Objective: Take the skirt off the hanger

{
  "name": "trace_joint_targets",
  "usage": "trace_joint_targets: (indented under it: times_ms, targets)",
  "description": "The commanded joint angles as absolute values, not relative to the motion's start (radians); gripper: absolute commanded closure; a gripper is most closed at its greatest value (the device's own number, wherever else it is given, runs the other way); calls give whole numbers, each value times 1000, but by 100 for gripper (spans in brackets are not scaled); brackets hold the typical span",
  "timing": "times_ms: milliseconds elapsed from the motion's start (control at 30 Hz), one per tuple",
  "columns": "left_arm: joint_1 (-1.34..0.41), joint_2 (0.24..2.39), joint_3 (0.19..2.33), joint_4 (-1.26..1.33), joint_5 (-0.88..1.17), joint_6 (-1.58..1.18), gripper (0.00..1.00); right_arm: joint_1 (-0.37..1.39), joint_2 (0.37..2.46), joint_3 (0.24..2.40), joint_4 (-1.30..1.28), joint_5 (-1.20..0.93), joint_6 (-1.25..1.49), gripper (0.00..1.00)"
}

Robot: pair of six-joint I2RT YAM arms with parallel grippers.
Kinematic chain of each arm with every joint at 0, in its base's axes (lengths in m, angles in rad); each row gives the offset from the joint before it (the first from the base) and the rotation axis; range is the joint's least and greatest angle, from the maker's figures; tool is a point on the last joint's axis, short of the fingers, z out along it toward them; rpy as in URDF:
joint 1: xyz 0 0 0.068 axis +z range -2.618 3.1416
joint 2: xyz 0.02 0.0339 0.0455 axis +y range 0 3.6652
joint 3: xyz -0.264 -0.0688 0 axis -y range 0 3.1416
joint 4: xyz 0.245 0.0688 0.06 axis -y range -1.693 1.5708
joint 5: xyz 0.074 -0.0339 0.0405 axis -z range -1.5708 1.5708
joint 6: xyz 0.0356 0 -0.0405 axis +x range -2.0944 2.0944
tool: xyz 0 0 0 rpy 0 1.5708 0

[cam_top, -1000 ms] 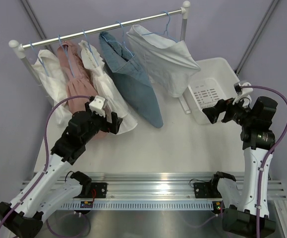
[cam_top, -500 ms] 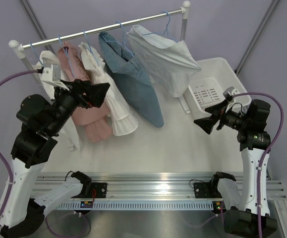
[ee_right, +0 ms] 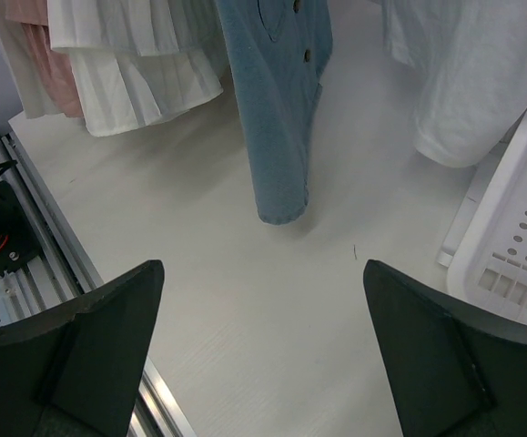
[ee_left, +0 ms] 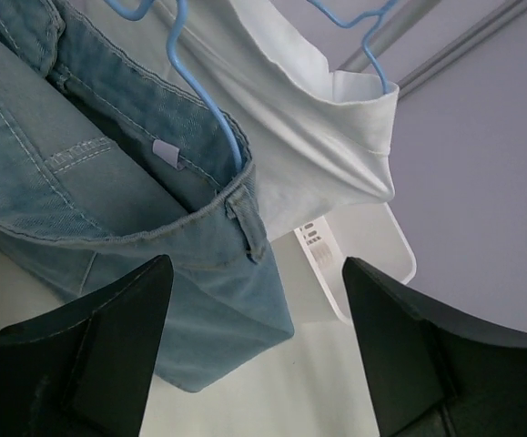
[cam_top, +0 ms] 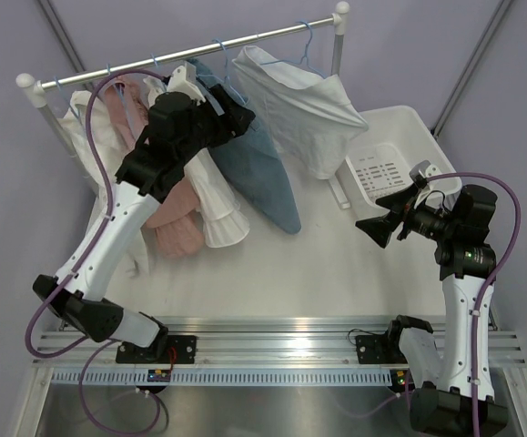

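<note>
A blue denim skirt (cam_top: 261, 173) hangs from a light blue hanger (ee_left: 204, 100) on the rail (cam_top: 272, 35). My left gripper (cam_top: 236, 116) is raised to the rail, right beside the skirt's waistband, open and empty. In the left wrist view the waistband (ee_left: 126, 196) lies just above and left of my open gripper (ee_left: 256, 355), with no contact. My right gripper (cam_top: 379, 220) hovers open and empty over the table at the right, facing the skirt's lower end (ee_right: 277, 118); it shows in the right wrist view too (ee_right: 263, 355).
A white garment (cam_top: 304, 105) hangs to the right of the skirt. A white ruffled dress (cam_top: 219, 208), a pink dress (cam_top: 170, 223) and another white one hang to its left. A white basket (cam_top: 383, 175) stands at the right.
My left arm has swung up from low over the table's left side to the rail, ending at the denim skirt's waistband. My right gripper turned slightly and then stayed put.
</note>
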State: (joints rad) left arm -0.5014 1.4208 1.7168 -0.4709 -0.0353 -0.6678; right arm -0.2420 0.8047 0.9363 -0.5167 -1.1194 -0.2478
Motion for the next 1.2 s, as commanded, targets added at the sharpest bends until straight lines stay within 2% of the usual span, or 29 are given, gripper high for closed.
trace_joint_targets:
  times_ms: [0, 200, 467, 733, 833, 1100, 1167]
  targets:
    - [-495, 1437, 1772, -325, -159, -773, 26, -236, 792, 943, -500, -1134, -261, 1]
    - [-495, 1491, 1759, -218, -290, -793, 32, -236, 790, 943, -506, -1147, -262, 1]
    - [-468, 1591, 1816, -201, -282, -836, 35, -236, 792, 946, -515, -1155, -268, 1]
    - [-449, 1686, 1865, -155, -307, -838, 48, -236, 792, 946, -525, -1151, -279, 1]
    - [-445, 1698, 1856, -120, -285, -839, 57, -236, 793, 945, -526, -1149, -282, 0]
    - [-442, 1695, 1847, -43, -183, -835, 94, -236, 793, 945, -528, -1138, -288, 1]
    - [-440, 1690, 1848, -35, -154, -824, 100, -236, 795, 945, -529, -1138, -291, 1]
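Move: The blue hanger carrying the denim skirt has its neck about 12 cm ahead of the left hand, straight ahead and at about the same height. The rod runs roughly 8 cm above that neck. The denim skirt hangs with its middle around 10 cm ahead, 5 cm right and 15 cm below the hand. The white ruffled skirt hangs 8 cm ahead, 9 cm left and 15 cm below. From the right hand the hanger neck is some 26 cm ahead, 36 cm left and 13 cm higher. The left hand reaches about 12 cm almost straight forward under the rod to the denim skirt's hanger, staying near one height with only a slight rise and dip, while the wrist swings some 15 degrees counter-clockwise and lets its left side drop a little. Its part-open fingers narrow on the way in and, once the forward travel has all but stopped, shut on the thin blue wire, pinching one arm of the hanger just below the twisted neck. ##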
